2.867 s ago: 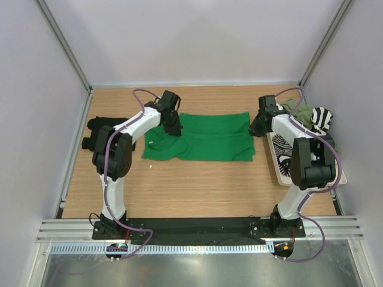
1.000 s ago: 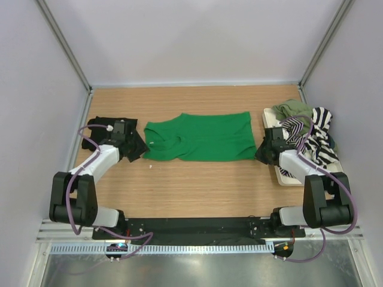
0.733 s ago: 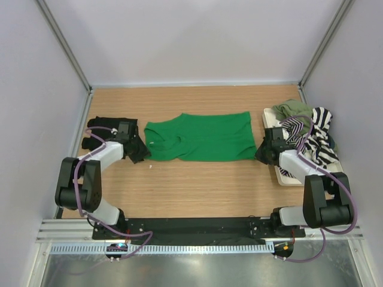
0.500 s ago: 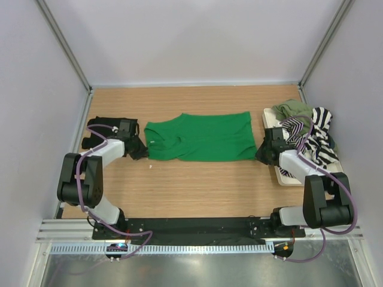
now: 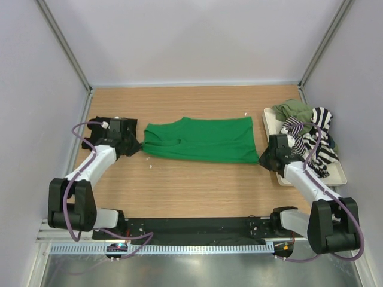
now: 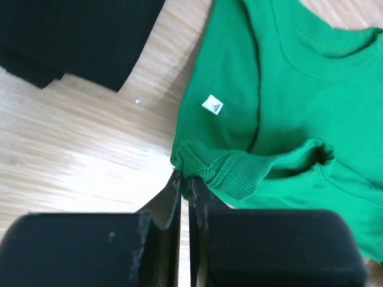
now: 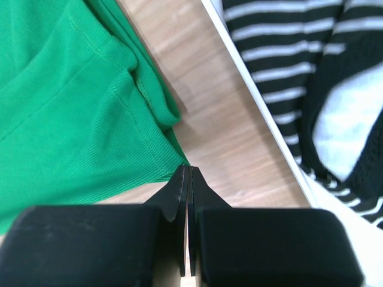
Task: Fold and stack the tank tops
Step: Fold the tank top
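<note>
The bright green tank top (image 5: 203, 139) lies spread across the middle of the table. My left gripper (image 5: 136, 147) is shut on its near left corner, and the ribbed hem (image 6: 233, 173) bunches up at the jaw tips (image 6: 184, 174). At the garment's near right corner, my right gripper (image 5: 263, 159) is shut, the green hem (image 7: 66, 107) meeting its closed tips (image 7: 187, 169). A folded black tank top (image 5: 96, 127) lies at the far left, just beyond the left gripper (image 6: 78, 36). The striped (image 5: 317, 128) and olive (image 5: 293, 109) tank tops are heaped in the tray.
A white tray (image 5: 335, 174) stands against the right wall, with its rim (image 7: 251, 78) close beside the right gripper. Grey walls enclose the table on three sides. Bare wood runs between the green top and the arm bases.
The left gripper moved to the left and shut on the green top's near left corner. The whole green top has shifted slightly toward the near edge. The right gripper also shut.
</note>
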Motion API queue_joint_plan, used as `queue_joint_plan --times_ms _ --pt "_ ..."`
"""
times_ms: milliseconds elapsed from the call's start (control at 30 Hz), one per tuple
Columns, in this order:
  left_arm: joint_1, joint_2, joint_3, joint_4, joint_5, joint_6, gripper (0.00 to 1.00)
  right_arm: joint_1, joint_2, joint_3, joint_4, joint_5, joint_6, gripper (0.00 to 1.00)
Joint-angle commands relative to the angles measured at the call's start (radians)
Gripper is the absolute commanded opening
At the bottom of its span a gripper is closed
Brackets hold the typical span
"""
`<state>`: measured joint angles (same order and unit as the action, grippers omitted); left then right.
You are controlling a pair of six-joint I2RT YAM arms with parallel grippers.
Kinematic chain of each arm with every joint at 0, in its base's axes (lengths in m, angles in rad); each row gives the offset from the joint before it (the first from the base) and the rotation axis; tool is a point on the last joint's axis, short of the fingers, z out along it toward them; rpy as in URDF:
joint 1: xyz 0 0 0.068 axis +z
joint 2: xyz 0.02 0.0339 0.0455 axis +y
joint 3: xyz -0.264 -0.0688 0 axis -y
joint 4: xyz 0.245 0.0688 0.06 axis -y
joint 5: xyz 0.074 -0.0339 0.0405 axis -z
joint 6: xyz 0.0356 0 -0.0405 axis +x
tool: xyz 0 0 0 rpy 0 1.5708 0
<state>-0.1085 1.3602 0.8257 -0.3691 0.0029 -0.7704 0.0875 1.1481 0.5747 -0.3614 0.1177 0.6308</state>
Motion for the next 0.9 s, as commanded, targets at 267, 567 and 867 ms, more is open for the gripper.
queue_joint_plan --times_ms 267,567,867 --pt "0.009 -0.167 -0.163 -0.073 0.017 -0.012 0.21 0.001 -0.174 -0.085 -0.094 -0.046 0.078 0.19" --pt "0.010 -0.306 -0.178 -0.154 -0.099 -0.024 0.56 0.000 -0.202 0.002 -0.103 -0.019 0.018 0.41" --pt "-0.097 -0.153 0.045 -0.080 0.030 0.059 0.78 0.001 0.024 0.174 0.109 -0.194 -0.100 0.44"
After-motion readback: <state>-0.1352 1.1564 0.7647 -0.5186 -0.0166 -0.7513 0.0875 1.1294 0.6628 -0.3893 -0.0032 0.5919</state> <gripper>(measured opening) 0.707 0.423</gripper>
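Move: Each hand holds a near corner of the green tank top just off the table. The left's is going to bare table about 6 cm back and 6 cm below; the folded black top lies some 12 cm left of that hand and 8 cm ahead. The right's goes to table about 4 cm back and 3 cm below; the white tray with the striped tops is roughly 18 cm to that hand's right and 7 cm ahead. Both hands draw the green top's near edge back, left about 7 cm, right 3, release, then rise forward. ##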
